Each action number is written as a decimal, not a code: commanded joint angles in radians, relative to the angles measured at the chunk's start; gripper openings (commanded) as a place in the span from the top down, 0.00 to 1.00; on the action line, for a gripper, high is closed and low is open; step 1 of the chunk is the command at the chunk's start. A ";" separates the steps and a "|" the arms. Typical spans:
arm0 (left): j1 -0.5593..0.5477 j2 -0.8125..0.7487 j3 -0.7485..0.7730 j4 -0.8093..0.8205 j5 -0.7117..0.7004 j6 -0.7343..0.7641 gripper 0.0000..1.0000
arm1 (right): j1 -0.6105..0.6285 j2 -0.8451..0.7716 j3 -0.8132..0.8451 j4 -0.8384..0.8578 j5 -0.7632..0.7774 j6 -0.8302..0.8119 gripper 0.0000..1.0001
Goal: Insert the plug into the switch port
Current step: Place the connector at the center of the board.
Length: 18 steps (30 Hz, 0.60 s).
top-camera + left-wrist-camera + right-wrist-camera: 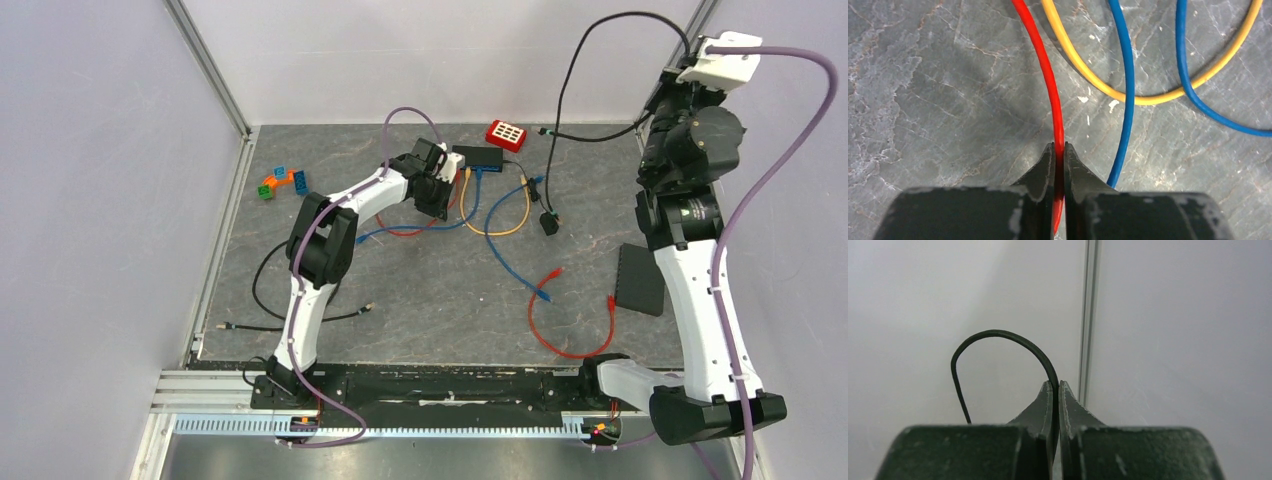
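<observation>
The black switch [478, 157] lies at the back middle of the mat, with a yellow cable [505, 228] and a blue cable [470, 205] running from its front. My left gripper [443, 193] hangs just in front of the switch's left end. In the left wrist view, the left gripper [1059, 148] is shut on a red cable [1048, 75] that runs up out of frame. That cable's plug is hidden. My right gripper [1055, 385] is raised high at the back right [685, 60] and shut on a thin black cable [998, 333].
A loose red cable [560, 335] and a blue plug [543, 296] lie front of centre. A black box [640, 278] sits by the right arm. There is a red block [506, 134] behind the switch, coloured bricks [280, 182] at left, and a black lead [290, 315] near the left base.
</observation>
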 commanded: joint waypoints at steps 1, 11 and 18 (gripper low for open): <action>0.008 0.013 0.090 0.034 -0.047 -0.055 0.84 | -0.002 0.008 0.173 -0.041 -0.096 -0.007 1.00; 0.012 -0.194 0.104 0.013 -0.080 -0.073 0.44 | -0.002 0.003 0.182 -0.191 -0.367 0.253 1.00; 0.085 -0.467 -0.177 0.052 -0.201 -0.176 0.42 | 0.001 -0.041 0.006 -0.139 -0.628 0.543 1.00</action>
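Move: The red cable is already pinched between the left fingers, just above the table; the switch lies about 15 cm ahead and 10 cm to the right of that hand, and the yellow cable loop's middle 14 cm right and 3 cm ahead. The right hand holds the black cable high up: from it the board's centre is some 37 cm left, 2 cm ahead and 50 cm below, the switch 30 cm left and 22 ahead, the power adapter 12 left and 5 ahead, both equally low. The red cable is let go as the left fingers open wide; that hand slips a couple of centimetres forward, then climbs about 13 cm clear of it, its fingers tipping a little forward. The black cable stays pinched in the right hand, which rises some 7 cm, then sinks again while swinging about 9 cm left towards the board's centre and turning some 30 degrees counter-clockwise. ##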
